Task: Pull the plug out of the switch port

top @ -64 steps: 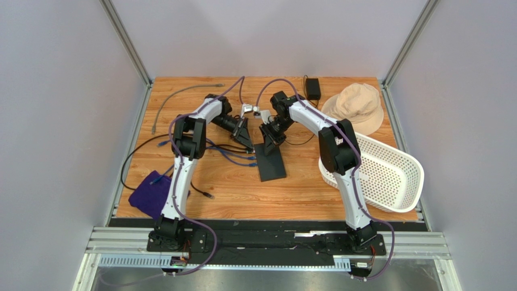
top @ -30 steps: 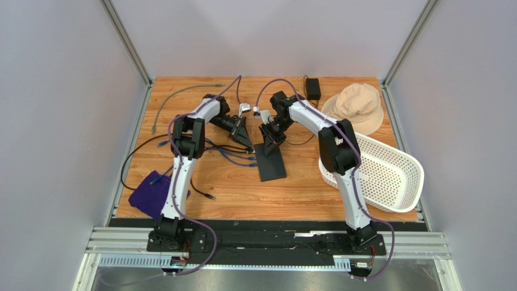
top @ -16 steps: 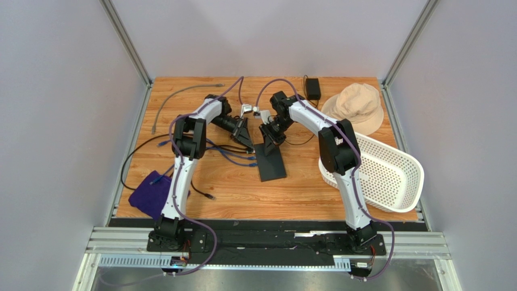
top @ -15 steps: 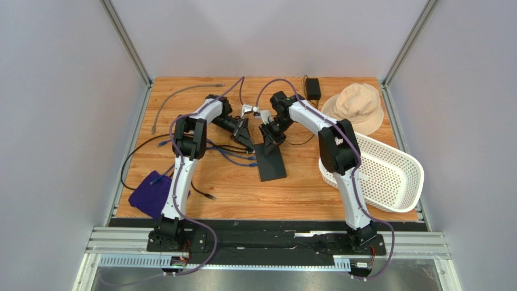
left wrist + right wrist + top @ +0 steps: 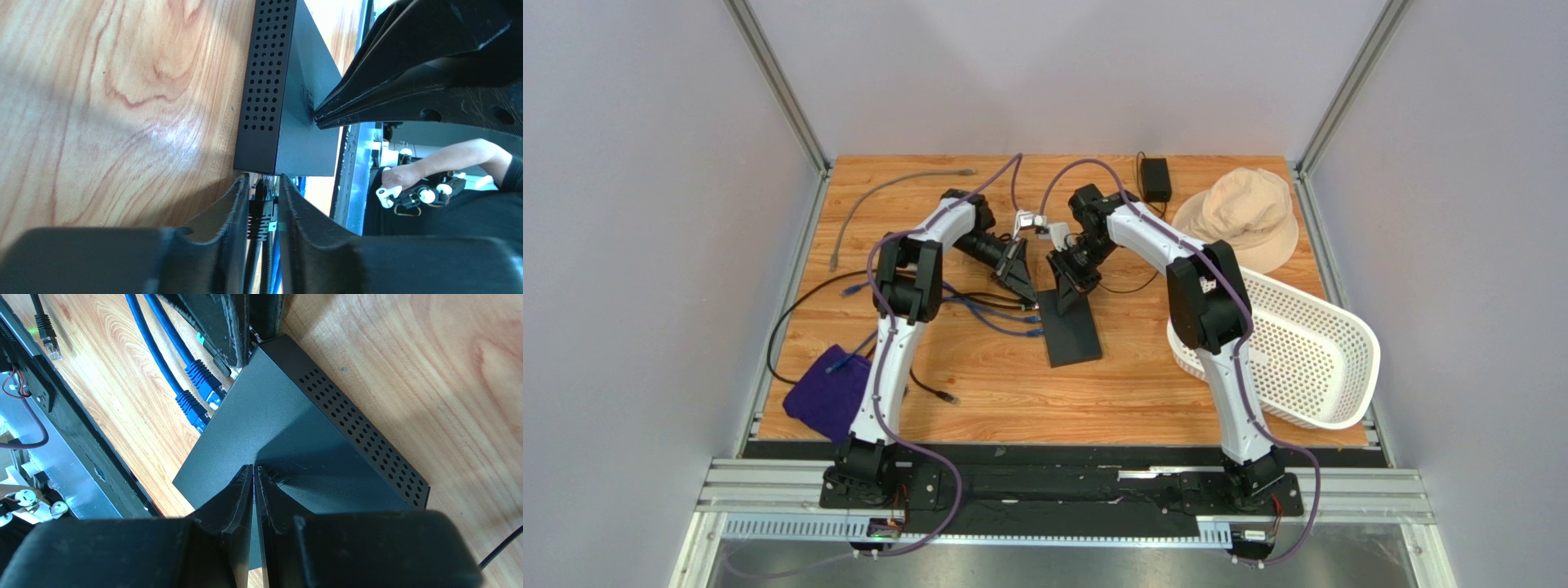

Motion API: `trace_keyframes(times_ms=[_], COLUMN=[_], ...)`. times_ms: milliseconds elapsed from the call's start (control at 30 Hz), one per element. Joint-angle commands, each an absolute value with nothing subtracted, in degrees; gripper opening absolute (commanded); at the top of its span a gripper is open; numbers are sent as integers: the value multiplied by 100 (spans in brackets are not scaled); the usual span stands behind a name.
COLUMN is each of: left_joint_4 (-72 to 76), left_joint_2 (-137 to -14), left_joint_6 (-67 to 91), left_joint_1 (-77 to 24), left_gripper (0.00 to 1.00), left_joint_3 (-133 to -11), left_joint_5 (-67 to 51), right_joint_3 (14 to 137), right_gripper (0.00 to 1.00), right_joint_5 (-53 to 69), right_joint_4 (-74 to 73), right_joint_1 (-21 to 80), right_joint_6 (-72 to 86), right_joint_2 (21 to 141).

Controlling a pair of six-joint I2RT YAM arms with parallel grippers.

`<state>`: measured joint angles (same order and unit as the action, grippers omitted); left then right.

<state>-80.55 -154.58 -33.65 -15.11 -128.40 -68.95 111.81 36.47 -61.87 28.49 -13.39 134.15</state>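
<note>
The switch (image 5: 1075, 333) is a flat black box lying mid-table, its perforated side (image 5: 265, 67) facing the left wrist camera. A black plug (image 5: 260, 207) with a ribbed boot sits in a port at the switch's end. My left gripper (image 5: 263, 181) is shut on that plug, one finger on each side, tips almost at the switch's face. Two blue plugs (image 5: 199, 376) sit in neighbouring ports. My right gripper (image 5: 253, 469) is shut with nothing in it, its tips pressed down on the switch's top (image 5: 294, 435).
A white basket (image 5: 1308, 355) stands at the right edge, with a beige hat (image 5: 1241, 214) behind it. A small power adapter (image 5: 1156, 179) lies at the back. Blue cables (image 5: 995, 321), a black cable (image 5: 787, 319) and a grey cable (image 5: 879, 196) trail left. A purple cloth (image 5: 824, 390) lies front left.
My left gripper's jaws are still shut on the black plug. Both arms stay almost where they were, and the right gripper still presses on the switch.
</note>
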Motion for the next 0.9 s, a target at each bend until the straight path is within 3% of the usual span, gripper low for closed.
trace_keyframes(times_ms=[0, 33, 133, 300, 567, 867], left_joint_4=[-9624, -9624, -9624, -9624, -9615, -9624], left_joint_2=[-15715, -15724, -15724, -15680, -15935, -15381], left_joint_6=[-3718, -3709, -3639, -3683, -3296, -3999], left_joint_1=[-1503, -1477, -1424, -1327, -1195, -1187], left_gripper=[23, 14, 1, 0, 0, 0], left_joint_3=[-12823, -12806, -12631, -12507, -13596, -12112], left_joint_5=[-6890, -6917, -6996, -7111, -6672, -6829], right_joint_3=[11057, 11057, 11065, 11057, 11048, 11057], right_gripper=[15, 15, 15, 15, 15, 15], right_joint_5=[2760, 2760, 2733, 2716, 2733, 2707], right_joint_4=[-5827, -5827, -5827, -5818, -5836, -5818], right_joint_1=[2892, 2883, 2883, 2883, 2900, 2909], right_joint_6=[-1670, -1661, -1661, -1661, -1661, -1696], right_joint_2=[13597, 13597, 13597, 13588, 13588, 13597])
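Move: The plug aimed at, the black one nearest the switch's far corner, sits between the left hand's open fingers, level with them front to back, about 1 cm to their right and 1 cm below. From that hand the switch's middle is some 6 cm to the right, 3 cm back and 1 cm lower. The nearer blue plug lies about 2 cm back, straight below by 1 cm. For the right hand, the black plug is about 5 cm left, 2 cm ahead and 2 cm lower. The left hand first holds its place at the switch's port side and shuts its fingers from about a third open to nearly closed on the black plug's cable end, then works forward about 1 cm and part of the way back while easing about 1 cm left, away from the port, with the wrist tilting less than 10 degrees. The right hand stays put throughout, its shut fingertips still resting on the top of the switch against the tug. ##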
